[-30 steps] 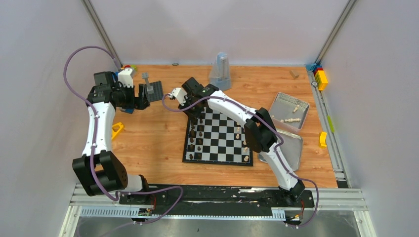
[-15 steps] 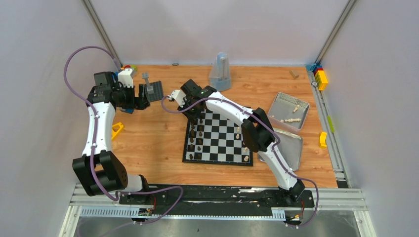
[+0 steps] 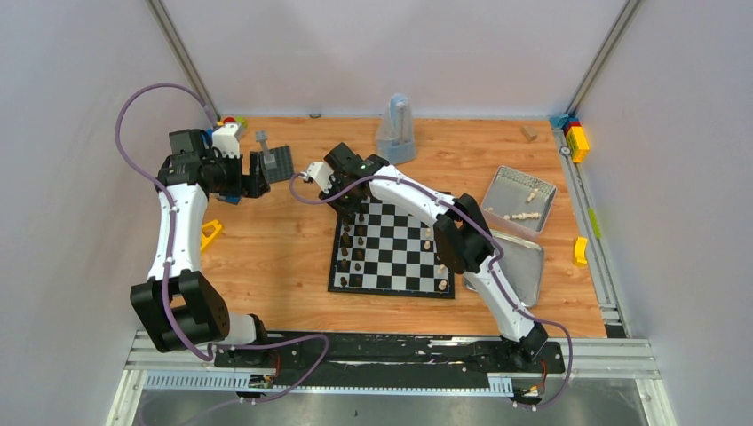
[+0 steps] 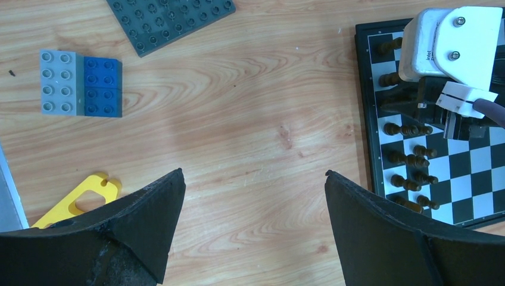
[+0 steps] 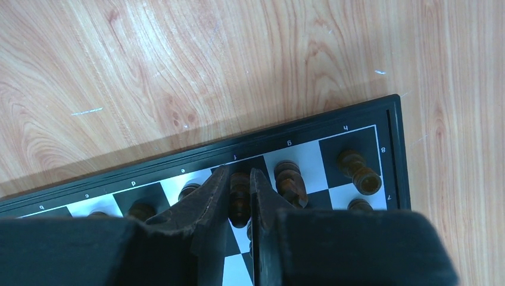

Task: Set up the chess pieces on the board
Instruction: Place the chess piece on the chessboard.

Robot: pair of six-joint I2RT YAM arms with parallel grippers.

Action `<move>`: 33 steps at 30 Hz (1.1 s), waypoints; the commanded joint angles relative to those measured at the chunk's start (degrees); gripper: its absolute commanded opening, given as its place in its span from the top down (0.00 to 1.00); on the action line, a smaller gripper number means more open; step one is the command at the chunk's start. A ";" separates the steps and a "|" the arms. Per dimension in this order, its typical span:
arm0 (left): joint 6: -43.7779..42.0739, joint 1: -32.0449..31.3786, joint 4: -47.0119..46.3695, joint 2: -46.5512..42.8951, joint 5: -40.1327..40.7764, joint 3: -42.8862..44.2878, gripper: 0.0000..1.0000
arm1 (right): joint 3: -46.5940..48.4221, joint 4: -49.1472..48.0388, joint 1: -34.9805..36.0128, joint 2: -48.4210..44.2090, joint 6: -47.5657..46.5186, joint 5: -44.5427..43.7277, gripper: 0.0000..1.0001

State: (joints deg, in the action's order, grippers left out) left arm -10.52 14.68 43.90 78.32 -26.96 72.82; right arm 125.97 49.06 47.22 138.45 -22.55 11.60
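The board [image 3: 400, 259] lies mid-table, with dark chess pieces [image 3: 346, 253] in its left columns and a few pale ones [image 3: 439, 266] along its right side. My right gripper [image 3: 348, 206] is at the board's far left corner. In the right wrist view that gripper [image 5: 239, 173] is shut on a dark piece [image 5: 239, 199] standing in the edge row of the board [image 5: 333, 128], with other dark pieces beside it. Left of the board, my left gripper [image 3: 257, 177] hovers over bare wood. Seen from its own wrist, the left gripper [image 4: 253, 173] is open and holds nothing.
A metal tray [image 3: 497, 182] at the right holds pale pieces [image 3: 524, 216], and a second tray [image 3: 524, 266] lies nearer. A dark grey baseplate [image 4: 172, 18], grey-blue blocks [image 4: 80, 83] and a yellow part [image 4: 77, 199] lie at the left. A clear container [image 3: 396, 129] stands at the back.
The right arm has moved slightly down with its jaws still closed on the dark piece. The left arm has not moved.
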 commanded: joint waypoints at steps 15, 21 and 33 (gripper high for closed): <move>0.13 0.55 -0.76 -0.99 -1.25 0.15 0.05 | 3.63 0.14 0.34 -4.15 0.99 1.18 0.67; 0.07 0.58 -0.83 -1.10 -0.80 0.29 0.05 | 4.34 -0.02 0.36 -7.96 1.92 1.58 0.62; 0.49 0.56 -1.01 -2.47 -1.70 0.82 0.03 | -6.67 -1.92 -4.90 -24.33 2.31 1.41 0.51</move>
State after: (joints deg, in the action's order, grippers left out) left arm -10.52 14.70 43.90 78.32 -26.98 72.79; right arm 123.04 49.23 45.80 121.95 -20.99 12.29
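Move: The dark chess piece stands on the board, still between the right fingertips, its middle about 1 cm below the hand point. In its row along the board's left edge, one dark neighbour is about 3 cm farther out, the corner piece some 7 cm out and 1 cm right, and another dark neighbour 3 cm back; a dark pawn is about 3 cm to its right. From the left hand the gripped piece lies some 24 cm right, 2 cm ahead and 16 cm below. The right hand stays down at the board's left edge for about half a second while its fingers open gently, letting go of the dark piece between its close neighbours. Still opening to about half wide, it then rises faster and faster, almost straight up by some 13 cm, away from the board, edging a little to the right at the end and tilting by about 10 degrees as its left side and fingertips lift. ##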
